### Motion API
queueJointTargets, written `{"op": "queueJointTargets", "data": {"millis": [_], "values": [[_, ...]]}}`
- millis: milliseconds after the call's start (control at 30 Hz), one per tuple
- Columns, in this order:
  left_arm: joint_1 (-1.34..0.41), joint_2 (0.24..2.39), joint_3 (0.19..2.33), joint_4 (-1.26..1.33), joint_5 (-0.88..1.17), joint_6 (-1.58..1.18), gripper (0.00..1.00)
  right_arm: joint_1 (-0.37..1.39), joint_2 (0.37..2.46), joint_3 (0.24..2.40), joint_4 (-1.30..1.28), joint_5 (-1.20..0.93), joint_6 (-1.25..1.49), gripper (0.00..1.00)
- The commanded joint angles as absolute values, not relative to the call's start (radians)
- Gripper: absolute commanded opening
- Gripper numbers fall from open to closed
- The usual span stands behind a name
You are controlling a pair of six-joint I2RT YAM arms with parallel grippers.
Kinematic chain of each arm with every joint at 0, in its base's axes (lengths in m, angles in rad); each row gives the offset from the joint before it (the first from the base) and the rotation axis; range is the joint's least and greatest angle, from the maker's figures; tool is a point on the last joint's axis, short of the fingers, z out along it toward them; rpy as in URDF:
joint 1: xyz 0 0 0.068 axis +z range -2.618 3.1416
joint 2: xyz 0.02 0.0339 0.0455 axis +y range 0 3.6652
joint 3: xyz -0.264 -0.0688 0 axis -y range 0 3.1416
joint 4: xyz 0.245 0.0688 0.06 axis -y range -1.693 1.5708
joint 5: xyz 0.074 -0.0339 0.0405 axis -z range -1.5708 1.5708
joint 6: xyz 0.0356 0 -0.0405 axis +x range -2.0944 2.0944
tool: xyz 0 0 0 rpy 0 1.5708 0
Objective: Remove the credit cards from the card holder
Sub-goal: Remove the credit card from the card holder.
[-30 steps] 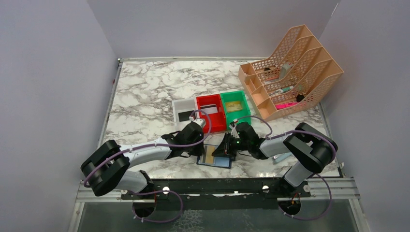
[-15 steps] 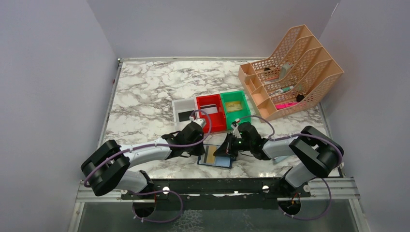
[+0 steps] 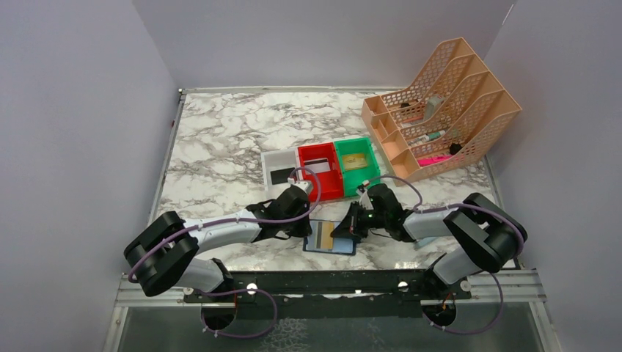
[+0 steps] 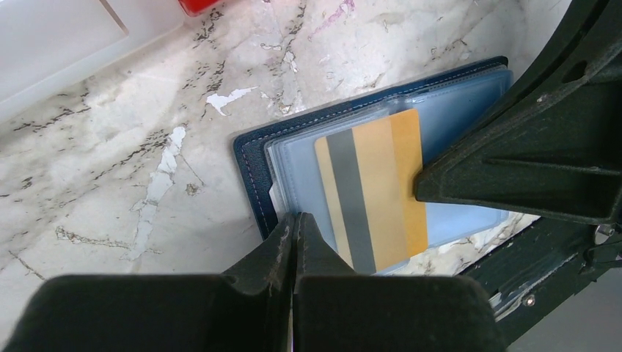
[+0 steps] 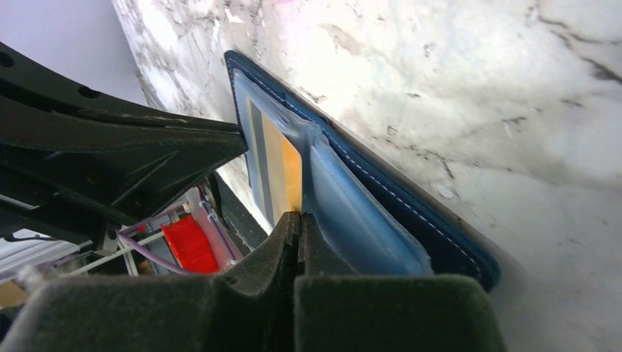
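The navy card holder (image 3: 336, 247) lies open on the marble near the table's front edge, its clear sleeves facing up. A gold credit card (image 3: 323, 235) with a grey stripe sticks partway out of a sleeve. In the left wrist view my left gripper (image 4: 297, 218) is shut on the left edge of the clear sleeve, beside the card holder's (image 4: 253, 165) navy rim. In the right wrist view my right gripper (image 5: 299, 216) is shut on the gold card's (image 5: 292, 172) right edge, over the card holder (image 5: 411, 213). The two grippers (image 3: 308, 229) (image 3: 340, 232) face each other across the holder.
White (image 3: 281, 167), red (image 3: 320, 170) and green (image 3: 357, 163) bins stand in a row just behind the holder; the white one holds a black card, the green one a gold card. A peach mesh organiser (image 3: 440, 110) fills the back right corner.
Both grippers have closed, the left on the sleeve edge and the right on the gold card. The holder and the right gripper have shifted slightly to the right.
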State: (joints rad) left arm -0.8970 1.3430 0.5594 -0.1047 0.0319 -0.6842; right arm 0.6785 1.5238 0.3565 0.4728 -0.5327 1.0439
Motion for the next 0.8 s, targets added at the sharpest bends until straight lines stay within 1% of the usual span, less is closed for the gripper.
{"op": "queueJointTargets", "data": {"millis": [0, 100, 267, 300, 367, 433, 467, 500, 600, 767], "values": [[-0.902, 1.358, 0.54, -0.145, 0.002, -0.682, 0.0, 0.667, 1.487, 0.371, 0.322, -0.53, 0.943, 0.01], [-0.903, 1.354, 0.539, -0.146, 0.001, -0.683, 0.0, 0.662, 1.464, 0.375, 0.251, -0.492, 0.903, 0.01], [-0.902, 1.338, 0.548, -0.144, 0.007, -0.681, 0.0, 0.658, 1.441, 0.364, 0.293, -0.509, 0.917, 0.01], [-0.902, 1.33, 0.554, -0.143, 0.008, -0.681, 0.05, 0.658, 1.445, 0.364, 0.302, -0.514, 0.923, 0.01], [-0.902, 1.31, 0.578, -0.144, 0.011, -0.676, 0.21, 0.658, 1.456, 0.363, 0.323, -0.515, 0.94, 0.01], [-0.902, 1.291, 0.612, -0.142, 0.013, -0.667, 0.32, 0.658, 1.472, 0.357, 0.342, -0.51, 0.957, 0.01], [-0.902, 1.284, 0.627, -0.141, 0.016, -0.66, 0.38, 0.658, 1.477, 0.352, 0.355, -0.51, 0.967, 0.01], [-0.904, 1.279, 0.64, -0.136, 0.021, -0.653, 0.41, 0.658, 1.482, 0.346, 0.367, -0.509, 0.976, 0.01], [-0.903, 1.283, 0.664, -0.103, 0.081, -0.632, 0.44, 0.658, 1.489, 0.332, 0.396, -0.507, 0.997, 0.01], [-0.907, 1.355, 0.655, -0.049, 0.206, -0.634, 0.45, 0.658, 1.483, 0.326, 0.403, -0.499, 1.003, 0.01]]}}
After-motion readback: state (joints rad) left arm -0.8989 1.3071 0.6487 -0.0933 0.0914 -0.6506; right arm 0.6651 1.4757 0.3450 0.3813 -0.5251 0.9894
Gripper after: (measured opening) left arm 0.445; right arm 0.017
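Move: The card lies about 5 cm to the right of the left hand, whose shut fingers are at the left edge of the open card holder; the holder's middle is some 7 cm right of that hand, level fore and aft. The right hand already pinches the card's right edge, the card's middle about 3 cm to its left. From the left hand, the red bin sits about 18 cm ahead and 4 cm right, the white bin 17 cm ahead and 8 cm left. Rightwards, by a little over 1 cm, the right hand first draws the pinched card along its sleeve, then stays there and keeps its grip. The left hand holds still at the holder's left edge until that pull is done, then opens a bit under halfway, lets the edge go and rises about 5 cm while shifting some 3 cm right, towards and over the card. ##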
